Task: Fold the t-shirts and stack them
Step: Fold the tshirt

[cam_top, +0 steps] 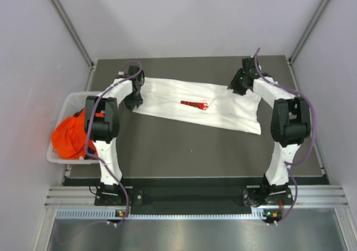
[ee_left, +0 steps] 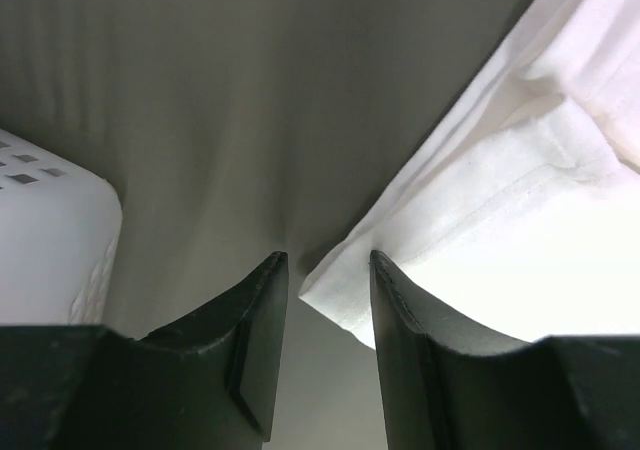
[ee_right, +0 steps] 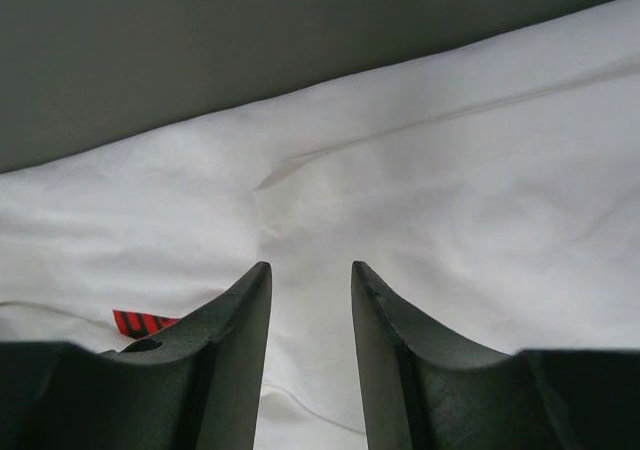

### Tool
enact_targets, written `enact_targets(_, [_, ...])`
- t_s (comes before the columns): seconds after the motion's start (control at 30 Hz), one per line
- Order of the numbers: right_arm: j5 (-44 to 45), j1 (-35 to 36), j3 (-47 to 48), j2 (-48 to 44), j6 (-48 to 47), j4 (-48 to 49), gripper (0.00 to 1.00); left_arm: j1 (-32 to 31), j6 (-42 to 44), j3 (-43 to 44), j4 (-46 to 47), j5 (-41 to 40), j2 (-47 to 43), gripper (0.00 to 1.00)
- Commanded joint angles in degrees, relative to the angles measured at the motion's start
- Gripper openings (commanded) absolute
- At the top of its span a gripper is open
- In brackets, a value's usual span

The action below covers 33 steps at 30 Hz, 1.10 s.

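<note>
A white t-shirt (cam_top: 195,106) with a red chest print (cam_top: 194,104) lies folded into a long band across the far half of the table. My left gripper (cam_top: 134,100) is at its left end and stands open. In the left wrist view the shirt's corner (ee_left: 345,290) lies between the fingertips of this gripper (ee_left: 328,262), unpinched. My right gripper (cam_top: 239,86) hovers over the shirt's right end. Its wrist view shows this gripper (ee_right: 310,267) open above the white cloth (ee_right: 450,190), with the red print (ee_right: 140,322) at the left. An orange t-shirt (cam_top: 70,136) sits bunched in the basket.
A white lattice basket (cam_top: 70,97) stands off the table's left edge, and its corner (ee_left: 50,240) shows in the left wrist view. Grey walls close in the table on three sides. Dark tabletop (cam_top: 189,150) lies between the shirt and the arm bases.
</note>
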Motion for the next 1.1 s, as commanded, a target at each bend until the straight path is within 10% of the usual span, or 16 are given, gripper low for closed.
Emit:
enact_targets(0.0, [0.2, -0.78, 7.74, 1.59, -2.86, -7.2, 0.38, 0.15, 0.33, 2.23, -0.19, 2.6, -3.44, 0.44])
enact_targets(1.07, [-0.24, 3.09, 20.58, 16.2, 2.94, -7.65, 0.42, 0.85, -1.25, 1.88, 1.48, 4.9, 1.04, 0.44])
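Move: The upper inner corner of the shirt's folded-over layer lies about 4 cm ahead of my right hand, 4 cm to its left and 6 cm below. From that hand the shirt's far edge is roughly 9 cm straight ahead, and the red print some 17 cm left and 6 cm back. My left hand is at the shirt's near-left corner, about 1 cm behind and 2 cm below it; the basket sits about 24 cm left and 12 cm back. I lift my open right hand 2 cm while reaching forward, then lower it about 6 cm towards the corner of the folded-over layer, easing forward and left and ending some 4 cm farther out, with the fingers tipped slightly more downward. My left hand, half open at the near-left corner, slides about 2.5 cm right with a small roll and then eases a little back left, its outer finger nudging the corner inward. ##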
